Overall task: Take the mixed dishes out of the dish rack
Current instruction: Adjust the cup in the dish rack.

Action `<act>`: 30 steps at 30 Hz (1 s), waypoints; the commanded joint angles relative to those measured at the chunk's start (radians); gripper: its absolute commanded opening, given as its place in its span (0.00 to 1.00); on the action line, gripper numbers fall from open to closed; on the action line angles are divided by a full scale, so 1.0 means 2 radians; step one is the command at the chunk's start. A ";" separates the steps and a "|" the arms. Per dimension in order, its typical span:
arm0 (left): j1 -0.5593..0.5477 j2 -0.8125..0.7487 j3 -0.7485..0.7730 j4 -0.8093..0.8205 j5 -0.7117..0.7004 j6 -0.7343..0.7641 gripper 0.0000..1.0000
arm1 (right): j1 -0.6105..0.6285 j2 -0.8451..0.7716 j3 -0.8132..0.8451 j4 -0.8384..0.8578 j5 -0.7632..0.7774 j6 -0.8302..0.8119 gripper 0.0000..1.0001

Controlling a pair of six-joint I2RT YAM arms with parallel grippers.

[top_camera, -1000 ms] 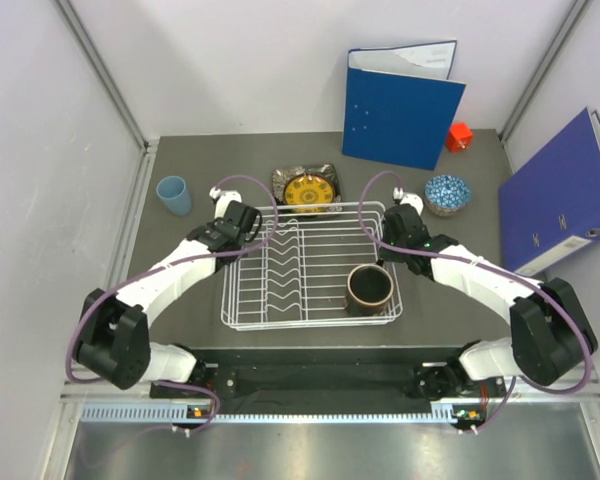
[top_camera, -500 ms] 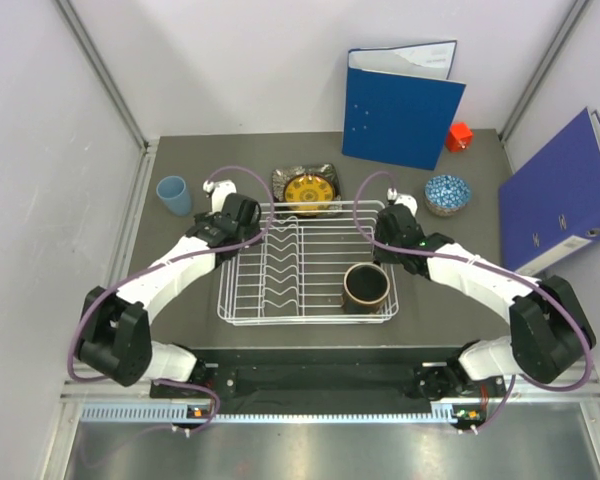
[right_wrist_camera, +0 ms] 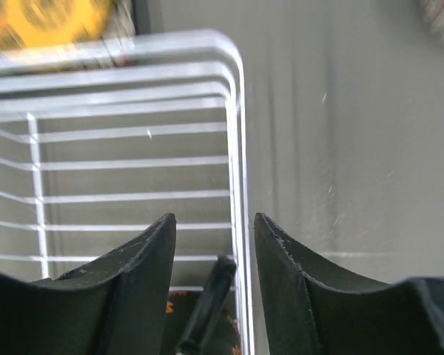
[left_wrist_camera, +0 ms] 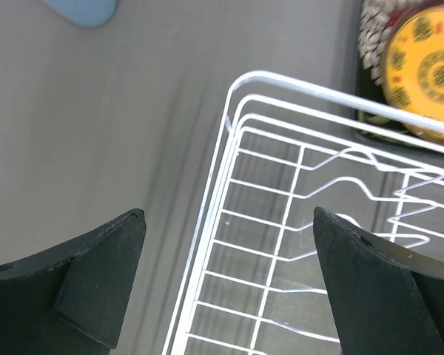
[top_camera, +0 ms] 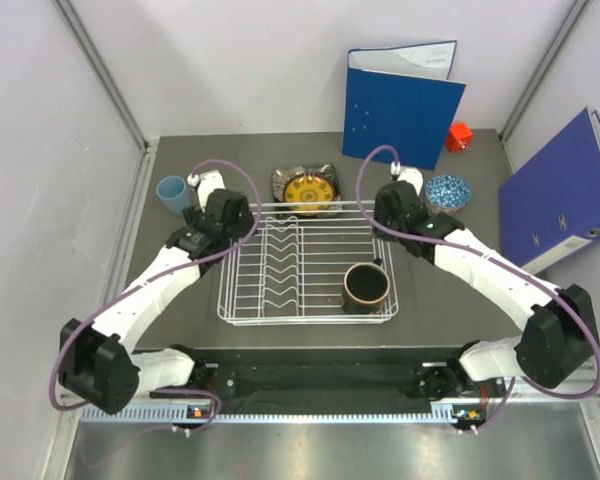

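Observation:
The white wire dish rack sits mid-table with a dark brown mug upright in its near right part. Behind it a small yellow dish rests on the black and grey square plate. A light blue cup stands at far left, and a speckled bowl at far right. My left gripper hangs wide open over the rack's far left corner. My right gripper is open astride the rack's right rim, above the mug's handle.
A blue binder stands at the back. Another binder leans at the right wall, and a small red block lies in the far right corner. Side walls close in the table on both sides.
Both grippers were shut at the rack's far corners and have opened. The rack shifted slightly left. The left arm has drawn back toward the blue cup, and the right arm has lifted a little.

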 commanded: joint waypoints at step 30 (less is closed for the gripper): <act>-0.285 0.049 0.031 0.089 0.160 -0.030 0.68 | 0.135 -0.263 -0.083 -0.167 -0.027 0.077 0.08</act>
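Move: The cup stands in the dish rack some 14 cm back from the left hand, 32 cm to its right and 10 cm lower. On the way there lies the rack's empty middle, roughly 9 cm back and 21 cm right of the left hand; the plate stack is about 9 cm ahead and 21 cm right of that hand. From the right hand the cup is around 12 cm back, 5 cm left and 8 cm down. From the rack's left rim the left hand lifts about 6 cm, then sweeps some 23 cm right and 10 cm back over the empty wires to the cup's left side, sinking to its starting height while the wrist swings some 45 degrees clockwise towards the cup and the wide-open fingers begin to narrow. The right hand meanwhile rises and draws back along the rack's right side, then dips, ending to the right of the cup and a little above where it began, its half-open fingers almost shut, with neither hand on the cup. ##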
